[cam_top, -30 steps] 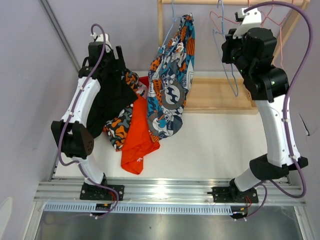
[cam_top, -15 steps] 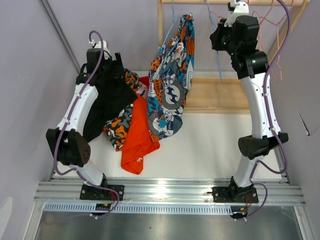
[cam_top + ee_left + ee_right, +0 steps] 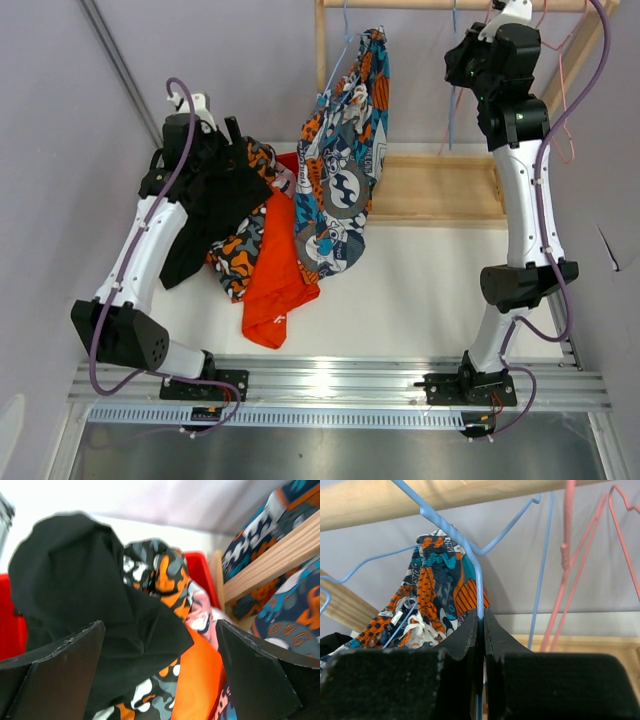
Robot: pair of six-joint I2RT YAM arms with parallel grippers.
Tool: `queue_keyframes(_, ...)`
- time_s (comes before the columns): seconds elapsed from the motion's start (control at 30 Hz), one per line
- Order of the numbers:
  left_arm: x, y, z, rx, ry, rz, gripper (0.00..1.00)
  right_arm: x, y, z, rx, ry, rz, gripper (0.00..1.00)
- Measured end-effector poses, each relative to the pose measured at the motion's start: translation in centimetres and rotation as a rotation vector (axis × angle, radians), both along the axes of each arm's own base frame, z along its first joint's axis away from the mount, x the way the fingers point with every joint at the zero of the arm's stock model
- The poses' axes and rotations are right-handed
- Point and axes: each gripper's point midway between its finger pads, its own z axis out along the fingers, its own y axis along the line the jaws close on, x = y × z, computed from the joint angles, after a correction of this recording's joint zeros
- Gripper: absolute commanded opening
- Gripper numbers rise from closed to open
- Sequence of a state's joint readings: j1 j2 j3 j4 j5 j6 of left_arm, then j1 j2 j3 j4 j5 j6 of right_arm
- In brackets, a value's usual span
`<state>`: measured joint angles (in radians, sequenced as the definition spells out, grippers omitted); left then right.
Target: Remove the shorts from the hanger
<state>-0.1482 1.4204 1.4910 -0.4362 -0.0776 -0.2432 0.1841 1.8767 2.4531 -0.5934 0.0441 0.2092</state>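
Observation:
My left gripper (image 3: 226, 148) (image 3: 160, 630) is open, its jaws wide apart over the heap of shorts. The plain black shorts (image 3: 200, 205) (image 3: 75, 585) lie just beyond the jaws, on top of the heap. Under them lie the orange-black-white blotched shorts (image 3: 236, 255) (image 3: 160, 575), the plain orange shorts (image 3: 276, 272) (image 3: 200, 680) and the pink printed shorts (image 3: 202, 617). The blue shorts with orange-white print (image 3: 345, 150) (image 3: 432, 590) hang on a blue hanger from the wooden rail (image 3: 400, 5). My right gripper (image 3: 458, 60) (image 3: 481, 617) is shut on an empty blue hanger (image 3: 452, 100) (image 3: 479, 580) up at the rail (image 3: 420, 500).
A red bin (image 3: 200, 570) sits behind the heap. The wooden rack has an upright (image 3: 321, 50) and a base (image 3: 440, 190). Pink hangers (image 3: 560, 90) (image 3: 567, 555) hang right of my right gripper. A grey wall stands close on the left.
My right arm has reached forward and carried the empty blue hanger along at about the same height. My left arm has swung out to the left, with its gripper staying over the black shorts.

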Motion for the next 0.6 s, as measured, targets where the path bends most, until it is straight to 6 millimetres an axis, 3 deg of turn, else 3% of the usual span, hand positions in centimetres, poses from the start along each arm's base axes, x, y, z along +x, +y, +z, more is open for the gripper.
queue_keyframes(0.13, -0.3, 0.0, -1.6, -0.007, 0.056, 0.007, 0.99, 0.6, -0.2, -1.2, 0.001, 0.026, -0.006, 0.00)
queue_keyframes(0.3, -0.9, 0.0, -0.6, -0.022, 0.037, 0.008, 0.99, 1.5, -0.4, -4.3, 0.000, 0.096, -0.015, 0.00)
queue_keyframes(0.33, -1.2, 0.0, -0.2, -0.024, 0.027, 0.008, 0.99, 1.7, -0.5, -4.6, 0.002, 0.102, -0.015, 0.04)
queue_keyframes(0.4, -1.7, 0.1, 0.9, -0.028, 0.002, 0.007, 0.99, 1.7, -0.5, -4.7, 0.012, 0.103, -0.016, 0.41)
queue_keyframes(0.43, -2.0, 0.1, 1.3, -0.030, -0.008, 0.007, 0.99, 1.6, -0.5, -4.6, 0.018, 0.103, -0.018, 0.71)
queue_keyframes(0.53, -2.9, 0.2, 2.9, -0.036, -0.048, 0.004, 0.99, 1.1, -0.8, -3.9, 0.022, 0.092, -0.026, 0.95)
queue_keyframes(0.6, -3.5, 0.2, 3.5, -0.039, -0.065, 0.004, 0.99, 0.4, -1.2, -3.4, 0.022, 0.085, -0.037, 0.97)
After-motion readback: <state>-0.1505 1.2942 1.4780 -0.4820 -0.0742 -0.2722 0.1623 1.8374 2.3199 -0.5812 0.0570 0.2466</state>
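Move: The wooden rail for the blue hanger already gripped by the right hand lies about 10 cm ahead and 10 cm above it. The patterned shorts hang about 21 cm left, 6 cm ahead and 23 cm below; the nearest pink hanger is some 10 cm right and 10 cm ahead, near hand height. From the open left hand, the patterned shorts are about 14 cm ahead, 30 cm right and 8 cm below; the piled black shorts lie 5 cm ahead, 7 cm left and 25 cm below. Lower the right gripper nearly 5 cm, easing slightly forward and tipping the fingers down, to settle the blue hanger's hook on the rail; then open wide to let go of the wire and start easing back and up. Dip the open left gripper slightly, then draw it back and up about 5 cm, away from the black shorts. ##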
